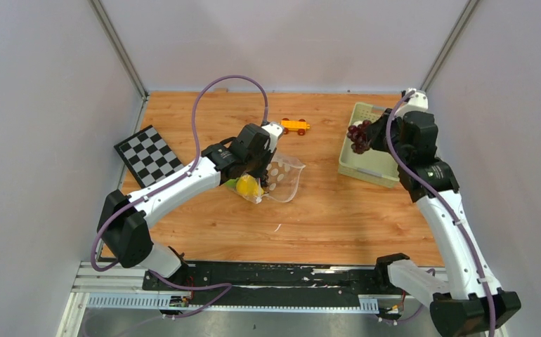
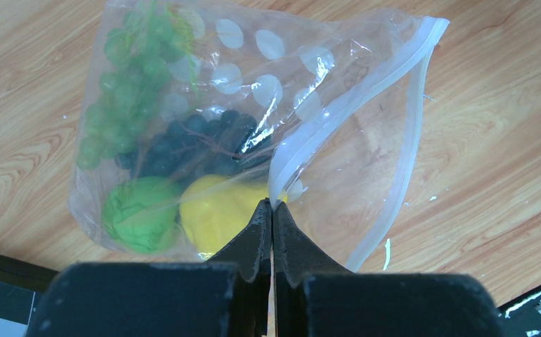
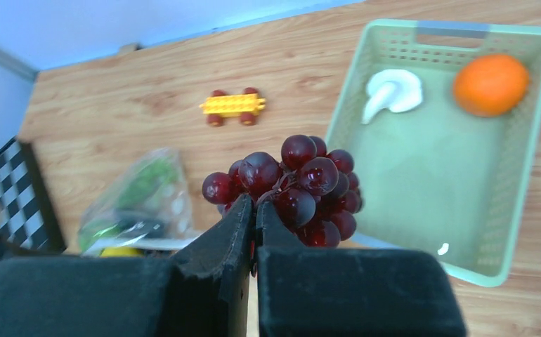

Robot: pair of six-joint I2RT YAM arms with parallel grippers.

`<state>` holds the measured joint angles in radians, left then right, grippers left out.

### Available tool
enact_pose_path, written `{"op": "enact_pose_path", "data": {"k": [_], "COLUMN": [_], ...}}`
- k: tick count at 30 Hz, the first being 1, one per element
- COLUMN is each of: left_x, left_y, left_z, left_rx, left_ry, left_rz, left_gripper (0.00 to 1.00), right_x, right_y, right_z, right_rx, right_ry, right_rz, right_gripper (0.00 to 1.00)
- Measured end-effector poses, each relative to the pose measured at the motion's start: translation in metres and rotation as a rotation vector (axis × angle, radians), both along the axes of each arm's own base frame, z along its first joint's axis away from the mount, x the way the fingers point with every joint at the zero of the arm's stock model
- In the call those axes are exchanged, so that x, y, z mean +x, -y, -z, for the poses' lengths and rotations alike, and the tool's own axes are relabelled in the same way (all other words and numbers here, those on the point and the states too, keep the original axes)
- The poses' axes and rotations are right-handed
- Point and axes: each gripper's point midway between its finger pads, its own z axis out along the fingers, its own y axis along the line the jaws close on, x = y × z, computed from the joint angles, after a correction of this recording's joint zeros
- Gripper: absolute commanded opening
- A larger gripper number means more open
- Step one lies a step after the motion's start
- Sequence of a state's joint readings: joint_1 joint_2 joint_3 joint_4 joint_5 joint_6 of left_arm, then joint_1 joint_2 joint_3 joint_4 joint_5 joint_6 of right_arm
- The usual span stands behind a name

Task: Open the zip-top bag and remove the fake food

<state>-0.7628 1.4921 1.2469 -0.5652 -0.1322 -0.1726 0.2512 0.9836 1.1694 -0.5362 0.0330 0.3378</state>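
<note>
The zip-top bag [image 1: 285, 179] lies on the wooden table with its mouth open. My left gripper [image 2: 272, 205] is shut on its white zip edge [image 2: 338, 116]. Fake food still inside it: a yellow lemon [image 2: 218, 210], a green round piece [image 2: 141, 214], green grapes [image 2: 124, 105] and a dark grape bunch [image 2: 190, 144]. My right gripper [image 3: 255, 202] is shut on the stem of a dark red grape bunch [image 3: 310, 189], held in the air beside the left edge of a pale green basket [image 3: 429, 168]. A white mushroom [image 3: 393, 91] and an orange ball [image 3: 491, 84] lie in that basket.
An orange-yellow toy car [image 1: 295, 126] stands at the back of the table between bag and basket. A black-and-white checkerboard [image 1: 148, 154] lies at the left edge. Grey walls close in the table on three sides.
</note>
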Motion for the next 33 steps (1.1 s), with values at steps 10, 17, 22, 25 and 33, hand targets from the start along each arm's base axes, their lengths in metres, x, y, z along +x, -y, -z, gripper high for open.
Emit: {"op": "enact_pose_path", "data": {"k": [10,17,22,25,33], "left_x": [-0.001,-0.002,-0.002,-0.002,-0.003], "left_y": [0.002,0.002,0.003,0.003,0.003], "left_z": [0.000,0.000,0.000,0.000,0.000], "left_rx": [-0.006,-0.010,-0.011,-0.012,-0.013], "left_ry": [-0.006,-0.010,-0.011,-0.011,-0.013], "left_rz": [0.008,0.013,0.014,0.015,0.017], "left_gripper": [0.00,0.00,0.00,0.00,0.00], "right_x": [0.071,0.113,0.141,0.160,0.198], "right_y": [0.085,0.130,0.146,0.144,0.124], "right_z": [0.059,0.100,0.119,0.134,0.155], "right_rx": [-0.100,-0.168,-0.207,-0.218,-0.181], "right_ry": [-0.057,-0.068,-0.054,-0.077,-0.111], "right_rz": [0.325,0.467,0.495,0.466,0.354], "right_gripper": [0.00,0.00,0.06,0.15,0.50]}}
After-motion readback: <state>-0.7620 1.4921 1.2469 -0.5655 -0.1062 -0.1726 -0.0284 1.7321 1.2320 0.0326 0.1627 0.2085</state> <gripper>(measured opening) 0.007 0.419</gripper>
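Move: The right hand, with the red grapes already pinched in it, is bound for the green basket: its middle is about 17 cm ahead, 15 cm to the right and some 24 cm below. In the basket, the mushroom sits about 23 cm ahead and 11 cm right of the hand, the orange 22 cm ahead and 21 cm right; the toy car is 23 cm ahead and 10 cm left. From the left hand, the basket lies roughly 18 cm ahead, 38 cm right and a little lower. Carrying the red grapes, the right hand sweeps forward about 20 cm while sinking some 15 cm and going right over the green basket, its wrist turning clockwise by nearly 30 degrees and then easing partly back. Over the last third the rightward travel stops and turns into a slight drift left as the hand still goes forward and down, and the fingers open to a bit under half, letting go of the grapes above the basket floor near the mushroom. ##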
